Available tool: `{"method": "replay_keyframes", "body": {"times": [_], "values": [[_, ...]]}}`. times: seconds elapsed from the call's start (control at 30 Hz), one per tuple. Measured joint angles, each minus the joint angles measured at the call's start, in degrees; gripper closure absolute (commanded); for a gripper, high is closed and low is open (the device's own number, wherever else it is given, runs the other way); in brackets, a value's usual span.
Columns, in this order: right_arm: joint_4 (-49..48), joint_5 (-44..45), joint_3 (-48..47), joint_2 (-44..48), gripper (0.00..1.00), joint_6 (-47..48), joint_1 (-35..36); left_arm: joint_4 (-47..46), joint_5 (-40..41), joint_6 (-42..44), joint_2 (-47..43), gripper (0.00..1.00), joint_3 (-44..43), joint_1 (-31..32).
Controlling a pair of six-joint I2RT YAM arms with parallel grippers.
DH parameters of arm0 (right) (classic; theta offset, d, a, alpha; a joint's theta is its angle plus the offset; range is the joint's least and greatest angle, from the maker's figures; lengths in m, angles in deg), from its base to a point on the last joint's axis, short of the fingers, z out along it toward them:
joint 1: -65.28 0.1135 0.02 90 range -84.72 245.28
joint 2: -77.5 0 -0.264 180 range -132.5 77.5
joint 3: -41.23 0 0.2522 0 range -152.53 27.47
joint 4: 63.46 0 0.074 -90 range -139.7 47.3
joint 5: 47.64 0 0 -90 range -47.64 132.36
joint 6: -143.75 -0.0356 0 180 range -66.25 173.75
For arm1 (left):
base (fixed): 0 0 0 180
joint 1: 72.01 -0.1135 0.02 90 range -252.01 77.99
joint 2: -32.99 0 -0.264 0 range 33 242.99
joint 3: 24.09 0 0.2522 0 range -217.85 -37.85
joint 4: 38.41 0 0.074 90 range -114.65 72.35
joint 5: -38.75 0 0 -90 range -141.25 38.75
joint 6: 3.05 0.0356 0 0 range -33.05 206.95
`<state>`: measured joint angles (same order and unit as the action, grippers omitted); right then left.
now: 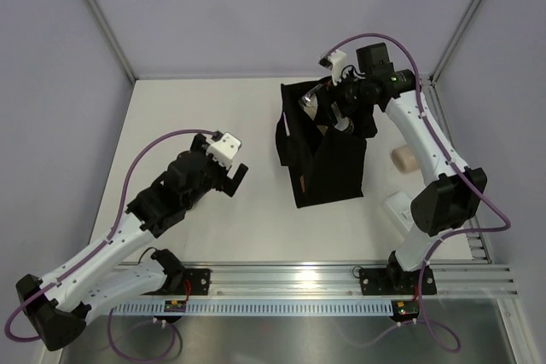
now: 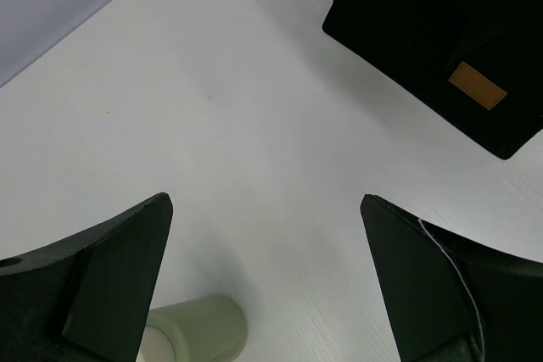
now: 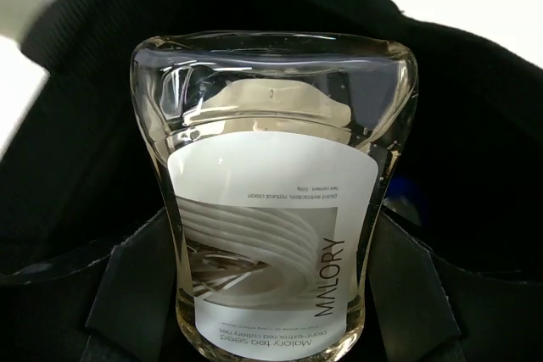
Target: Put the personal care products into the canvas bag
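My right gripper [image 3: 271, 290] is shut on a clear glass bottle [image 3: 271, 175] with a white "MALORY" label. It holds the bottle over the open mouth of the black canvas bag [image 3: 475, 125]. From above, that gripper [image 1: 331, 112] and the bottle [image 1: 311, 101] hang over the bag's [image 1: 333, 168] far end. A blue item [image 3: 405, 197] shows inside the bag. My left gripper [image 1: 234, 178] hovers open over the table, left of the bag. Between and behind its fingers [image 2: 110, 269] lies a pale cream bottle [image 2: 199, 332]. Nothing is held there, and the bag's corner [image 2: 416, 31] lies ahead.
A beige tub [image 1: 404, 159] and a flat white bottle [image 1: 399, 209] lie on the table to the right of the bag, beside my right arm. The bag carries a tan patch [image 2: 477, 85]. Grey walls close in the white table [image 1: 213, 117] on three sides.
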<state>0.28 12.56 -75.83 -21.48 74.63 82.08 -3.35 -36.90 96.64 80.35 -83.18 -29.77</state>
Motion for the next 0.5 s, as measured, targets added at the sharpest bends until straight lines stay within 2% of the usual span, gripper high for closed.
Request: {"method": "replay_keyframes", "body": {"times": [0.2,0.33,0.5], "values": [[5.7,6.21,-0.02,-0.15,1.0,2.47,1.81,0.02,-0.59,0.0,0.0,0.01,0.0,-0.02],[5.9,9.64,-0.17,-3.04,0.99,1.53,4.46,0.02,-0.61,0.0,-0.07,0.01,0.0,-0.02],[4.66,12.0,-0.28,-6.4,0.89,-0.68,6.56,0.02,-0.61,0.0,-0.28,0.01,0.0,-0.02]]}}
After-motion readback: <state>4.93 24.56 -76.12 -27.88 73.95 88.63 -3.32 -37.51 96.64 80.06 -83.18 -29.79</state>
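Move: The canvas bag that the clear, white-labelled bottle in the right gripper is bound for has its middle about 4 cm back, 2 cm to the right and 13 cm below that hand. Inside it the blue-capped bottle is roughly level with the hand, some 4 cm to the right and 10 cm down. The beige bottle lies on the table about 29 cm right and 2 cm back. From the idle left hand the bag is around 11 cm ahead, 27 cm right, 10 cm below. The clear bottle, still gripped across its sides, is lowered by the right hand through the mouth of the canvas bag, about 6 cm down. The hand first eases back and right a centimetre or so, then shifts some 2 cm left as it sinks, its fingers tilting about 15 degrees more steeply downward without opening. ##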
